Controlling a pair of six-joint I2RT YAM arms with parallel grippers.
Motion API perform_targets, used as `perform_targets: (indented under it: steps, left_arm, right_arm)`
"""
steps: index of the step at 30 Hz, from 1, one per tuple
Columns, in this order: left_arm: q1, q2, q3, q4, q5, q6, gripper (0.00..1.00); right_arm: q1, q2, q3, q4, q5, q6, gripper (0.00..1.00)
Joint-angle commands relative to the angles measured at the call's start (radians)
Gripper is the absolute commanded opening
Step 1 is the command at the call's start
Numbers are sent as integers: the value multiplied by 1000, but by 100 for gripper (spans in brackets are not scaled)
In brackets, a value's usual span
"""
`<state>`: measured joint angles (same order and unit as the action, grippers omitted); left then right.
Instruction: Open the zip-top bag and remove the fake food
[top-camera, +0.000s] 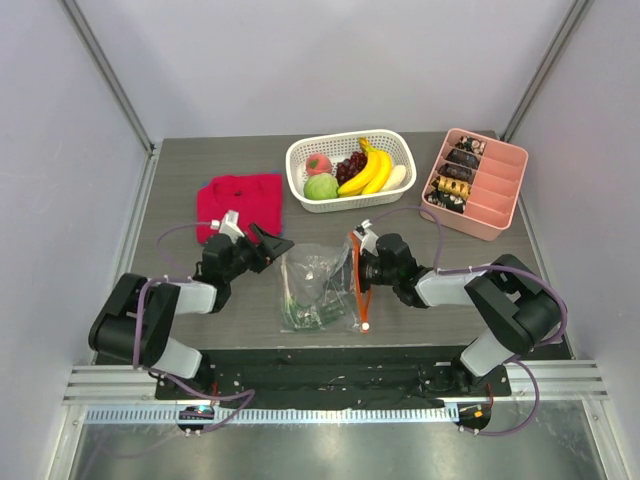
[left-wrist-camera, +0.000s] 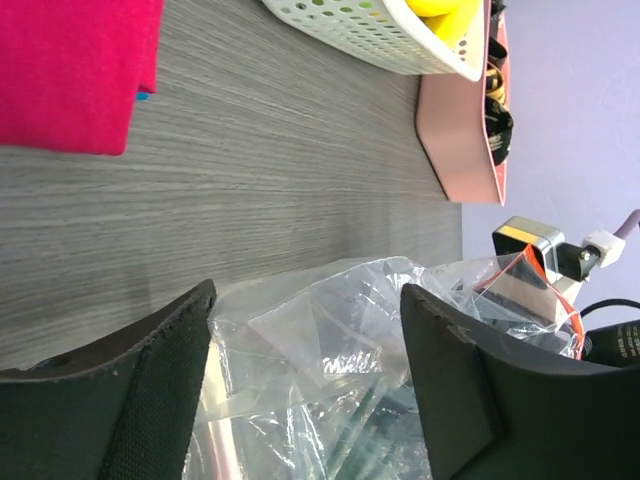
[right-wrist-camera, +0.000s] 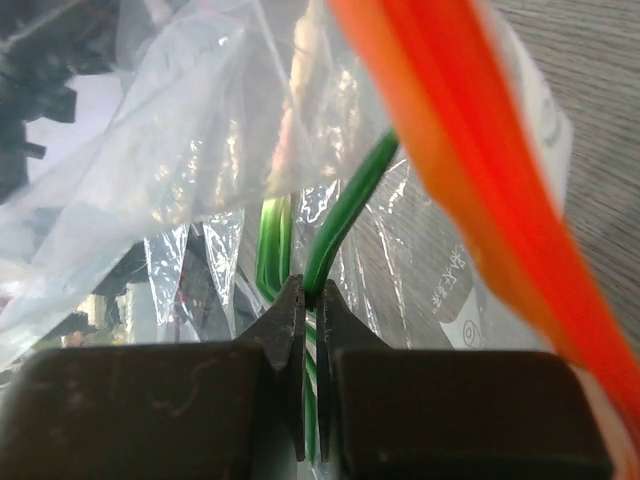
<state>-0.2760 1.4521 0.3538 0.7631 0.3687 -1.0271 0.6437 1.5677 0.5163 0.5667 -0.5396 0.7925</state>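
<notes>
The clear zip-top bag (top-camera: 315, 285) lies crumpled on the table between my arms, its orange-red zipper strip (top-camera: 358, 285) on its right side. Something green (top-camera: 305, 318) shows inside it. My left gripper (top-camera: 275, 240) is open at the bag's upper left, and the plastic (left-wrist-camera: 330, 340) lies between and beyond its fingers (left-wrist-camera: 160, 380). My right gripper (top-camera: 360, 262) is at the zipper edge, shut on thin green stalks (right-wrist-camera: 345, 215) at the bag's mouth (right-wrist-camera: 200, 150). Bananas (top-camera: 368, 172), a green round piece (top-camera: 320, 187), a pink fruit (top-camera: 318, 164), grapes (top-camera: 351, 164) and a white piece (top-camera: 398, 177) lie in the white basket (top-camera: 330, 205).
A pink divided tray (top-camera: 500, 205) with dark brown pieces stands at the back right. A red folded cloth (top-camera: 240, 200) lies at the back left, just behind my left gripper. The basket (left-wrist-camera: 350, 30) and tray (left-wrist-camera: 460, 140) show at the top of the left wrist view.
</notes>
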Motion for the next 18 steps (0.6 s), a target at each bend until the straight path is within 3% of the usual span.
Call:
perform_targets:
  steps: [1, 3, 4, 6, 9, 18]
  left_arm:
    - [3, 63, -18, 244, 76, -45, 65]
    - [3, 74, -22, 258, 81, -51, 56]
    - [3, 71, -24, 260, 81, -50, 43]
    - [4, 62, -30, 251, 73, -41, 31]
    - [4, 24, -30, 161, 41, -2, 2]
    - [4, -169, 34, -290, -166, 116, 0]
  right_arm:
    - [-3, -8, 24, 36, -31, -12, 1]
    - [-4, -5, 22, 41, -33, -9, 1]
    - [-4, -5, 24, 41, -28, -9, 1]
    - [-3, -12, 22, 35, -23, -7, 1]
    - [-3, -26, 22, 7, -8, -10, 1]
    - [-10, -342, -18, -372, 353, -104, 1]
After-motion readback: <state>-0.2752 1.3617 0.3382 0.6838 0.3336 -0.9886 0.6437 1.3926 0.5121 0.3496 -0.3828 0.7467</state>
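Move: The zip-top bag's far left corner sits almost between the left hand's open fingers, about 1 cm to the right, 1 cm nearer and 2 cm below the hand point; the green onion inside has its middle some 9 cm back, 5 cm right and 5 cm below. From the right hand, already holding the onion's green leaves in the bag, the white basket is about 28 cm ahead, level sideways and 2 cm below; the bag's middle lies roughly 9 cm left, 1 cm back and 3 cm below. Nudging less than 1 cm rightward, the left fingers shut from wide open and pinch the film at the bag's far left corner, then ease about 1.5 cm left and slightly up. The right hand stays put until that grip is made, then, keeping its pinch on the onion's leaves, draws some 2.5 cm right, away from the left hand, and a little up, with a small wrist turn. ##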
